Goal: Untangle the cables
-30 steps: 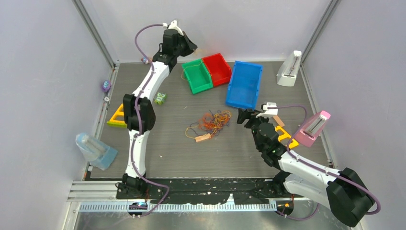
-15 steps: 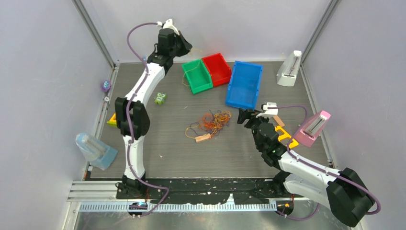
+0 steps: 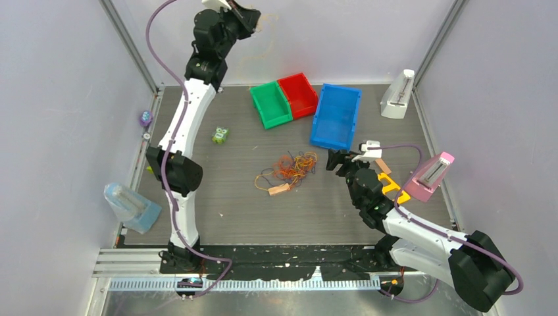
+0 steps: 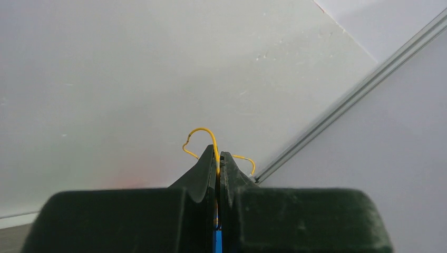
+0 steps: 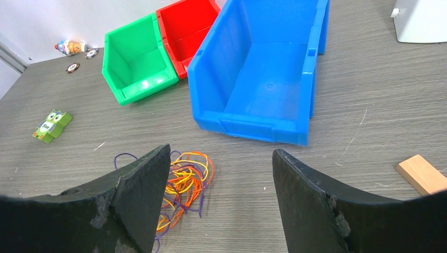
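A tangle of yellow, orange and purple cables (image 3: 294, 167) lies mid-table, also seen in the right wrist view as the same tangle of cables (image 5: 184, 178). My left gripper (image 3: 249, 16) is raised high against the back wall and shut on a single yellow cable (image 4: 203, 133), which loops out past the pressed-together tips of that left gripper (image 4: 219, 156). My right gripper (image 3: 335, 160) hovers low, just right of the tangle. The right gripper (image 5: 221, 153) is open with nothing between its fingers, the pile showing beside its left finger (image 5: 142, 184).
Green bin (image 3: 270, 105), red bin (image 3: 298, 94) and blue bin (image 3: 336, 116) sit at the back. A tan block (image 3: 279, 189) lies by the tangle and another tan block (image 5: 421, 174) near my right arm. Owl toy (image 3: 220, 135), white stand (image 3: 397, 95), pink stand (image 3: 429, 176).
My left arm has swung up and back from above the green bin to high on the back wall, still holding the yellow cable. The right arm has not moved.
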`<state>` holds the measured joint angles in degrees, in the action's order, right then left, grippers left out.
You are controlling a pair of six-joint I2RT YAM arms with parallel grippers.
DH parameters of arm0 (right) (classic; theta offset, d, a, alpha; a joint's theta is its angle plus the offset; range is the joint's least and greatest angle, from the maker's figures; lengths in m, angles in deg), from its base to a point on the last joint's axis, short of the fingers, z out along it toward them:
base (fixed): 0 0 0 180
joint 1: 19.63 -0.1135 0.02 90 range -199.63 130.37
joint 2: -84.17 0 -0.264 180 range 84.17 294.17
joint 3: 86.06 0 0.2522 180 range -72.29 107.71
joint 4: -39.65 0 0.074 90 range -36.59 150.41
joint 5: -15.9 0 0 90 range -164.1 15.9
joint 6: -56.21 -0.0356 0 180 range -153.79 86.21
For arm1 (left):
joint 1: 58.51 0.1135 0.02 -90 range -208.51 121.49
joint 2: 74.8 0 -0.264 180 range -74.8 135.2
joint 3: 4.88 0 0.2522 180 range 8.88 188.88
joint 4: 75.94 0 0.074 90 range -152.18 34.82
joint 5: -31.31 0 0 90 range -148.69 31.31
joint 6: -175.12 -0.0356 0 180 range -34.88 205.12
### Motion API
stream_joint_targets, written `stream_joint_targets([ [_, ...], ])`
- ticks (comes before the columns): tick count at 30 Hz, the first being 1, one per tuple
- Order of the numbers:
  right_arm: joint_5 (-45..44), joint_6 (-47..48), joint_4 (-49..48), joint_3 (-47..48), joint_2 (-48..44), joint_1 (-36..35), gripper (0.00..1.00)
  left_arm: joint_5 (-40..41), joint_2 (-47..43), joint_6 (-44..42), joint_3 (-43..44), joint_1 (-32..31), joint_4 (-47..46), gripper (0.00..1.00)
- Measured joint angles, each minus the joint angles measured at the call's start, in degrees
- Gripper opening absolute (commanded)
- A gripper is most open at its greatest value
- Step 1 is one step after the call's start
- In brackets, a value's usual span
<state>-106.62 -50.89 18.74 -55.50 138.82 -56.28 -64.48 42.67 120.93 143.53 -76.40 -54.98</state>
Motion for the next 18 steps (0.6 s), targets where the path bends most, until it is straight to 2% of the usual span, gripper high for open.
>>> stream_joint_targets([
  [7, 0.0, 0.02, 0.09, 0.0, 0.0, 0.02, 0.75, -0.44, 8.63, 6.01, 1.46, -0.79, -7.5, 0.0],
  [13, 0.02, 0.02, 0.11, 0.02, 0.02, 0.02, 0.76, -0.31, 15.58, 9.16, 1.42, -1.62, -10.1, 0.0],
  [18, 0.02, 0.02, 0.11, 0.0, 0.02, 0.02, 0.75, -0.22, 16.74, 10.43, -3.1, -1.79, -11.85, 0.0],
])
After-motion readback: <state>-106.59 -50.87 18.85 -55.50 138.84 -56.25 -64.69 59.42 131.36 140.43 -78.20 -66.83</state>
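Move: The green bin lies some 13 cm ahead of the left gripper, about 3 cm to its right and roughly 46 cm below. The red bin is about 18 cm ahead and 13 cm right, the blue bin about 7 cm ahead and 27 cm right, both equally low; the remaining cable pile lies some 17 cm back and 11 cm right. From the right gripper, the green bin is about 39 cm ahead, 21 cm left and 14 cm below. Bring the left gripper down about 15 cm from its high lift, with the fingers still shut on the yellow cable, while reaching some 8 cm forward and 5 cm right towards the green bin. Let the wrist tip down a little, so that the upward-slanting fingers come about level. ##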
